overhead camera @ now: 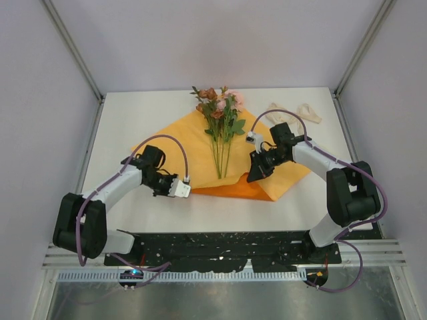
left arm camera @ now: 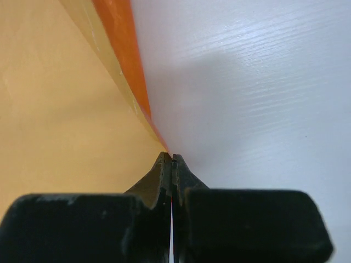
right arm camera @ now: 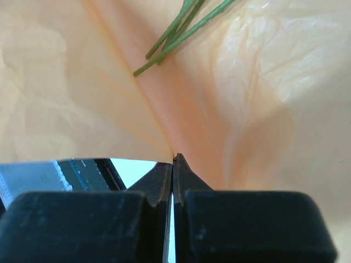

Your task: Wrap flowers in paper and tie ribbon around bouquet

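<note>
The orange paper (overhead camera: pixel 189 143) lies spread like a diamond on the white table, its brighter side showing along the near fold. The flowers (overhead camera: pixel 221 117) lie down its middle, blooms to the back and stems toward me. My left gripper (overhead camera: pixel 165 181) is shut on the paper's near left edge; in the left wrist view the left gripper (left arm camera: pixel 171 156) pinches that edge of the paper (left arm camera: pixel 55 109). My right gripper (overhead camera: pixel 255 175) is shut on a raised fold of the paper (right arm camera: pixel 263 109) right of the stems (right arm camera: pixel 175 33), the right gripper (right arm camera: pixel 174 159) close below them. The cream ribbon (overhead camera: pixel 297 111) lies loose at the back right.
Grey enclosure walls with metal posts (overhead camera: pixel 73 50) close in the white table (overhead camera: pixel 133 120) on three sides. A black base plate (overhead camera: pixel 220 247) carrying both arm bases runs along the near edge. The ribbon lies close to the right wall.
</note>
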{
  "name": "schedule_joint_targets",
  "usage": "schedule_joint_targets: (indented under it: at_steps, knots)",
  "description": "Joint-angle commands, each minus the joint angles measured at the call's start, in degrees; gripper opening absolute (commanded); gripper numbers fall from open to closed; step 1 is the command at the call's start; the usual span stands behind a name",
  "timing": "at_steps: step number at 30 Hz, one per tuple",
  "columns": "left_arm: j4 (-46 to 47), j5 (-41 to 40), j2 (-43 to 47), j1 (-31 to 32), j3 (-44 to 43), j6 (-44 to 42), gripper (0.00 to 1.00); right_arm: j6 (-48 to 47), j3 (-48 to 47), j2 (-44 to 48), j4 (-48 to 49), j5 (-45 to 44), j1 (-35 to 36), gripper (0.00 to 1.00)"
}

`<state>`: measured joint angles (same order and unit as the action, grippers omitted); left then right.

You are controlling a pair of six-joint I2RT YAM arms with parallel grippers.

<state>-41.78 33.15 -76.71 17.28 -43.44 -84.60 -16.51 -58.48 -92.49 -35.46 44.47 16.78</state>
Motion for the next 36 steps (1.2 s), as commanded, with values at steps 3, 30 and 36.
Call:
schedule_joint_targets:
  at_steps: [3,30,36]
  knots:
    - [-11.82,4.89,-4.14,-2.59,-9.01,3.72,0.0,-1.59,-0.93,1.26,-0.22,0.27,0.72,0.05]
    - [19.64,9.04,-5.39,-9.89,-7.71,78.64,0.89,-8.44,-15.09,-7.45,-10.41,-3.69,5.29,0.05]
    - [16.91,8.97,11.02,-9.2,0.88,51.62,0.94,-11.26,-10.78,-2.09,-12.08,-3.6,4.5,0.05]
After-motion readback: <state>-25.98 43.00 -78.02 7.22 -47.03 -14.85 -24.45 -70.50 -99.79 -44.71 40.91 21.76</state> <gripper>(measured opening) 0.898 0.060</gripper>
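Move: The left fingers already pinch the near-left edge of the paper, about 3 cm above the table. From there the stems' lower ends lie some 13 cm to the right and 4 cm farther out, and the orange flap's middle some 16 cm to the right, about level. The right fingers also hold a folded paper edge, with the stem ends about 8 cm to their left, level with them and roughly 6 cm down. The left fingers, still pinching the paper edge, lift it up and forward, then open wide and let go, rising on to a peak before settling about 5 cm higher and 4 cm farther out. The hand rolls some 70 degrees, counter-clockwise from above, largely about its own finger line. The right hand keeps its pinch on the fold, easing about 2 cm left and then slightly forward. ##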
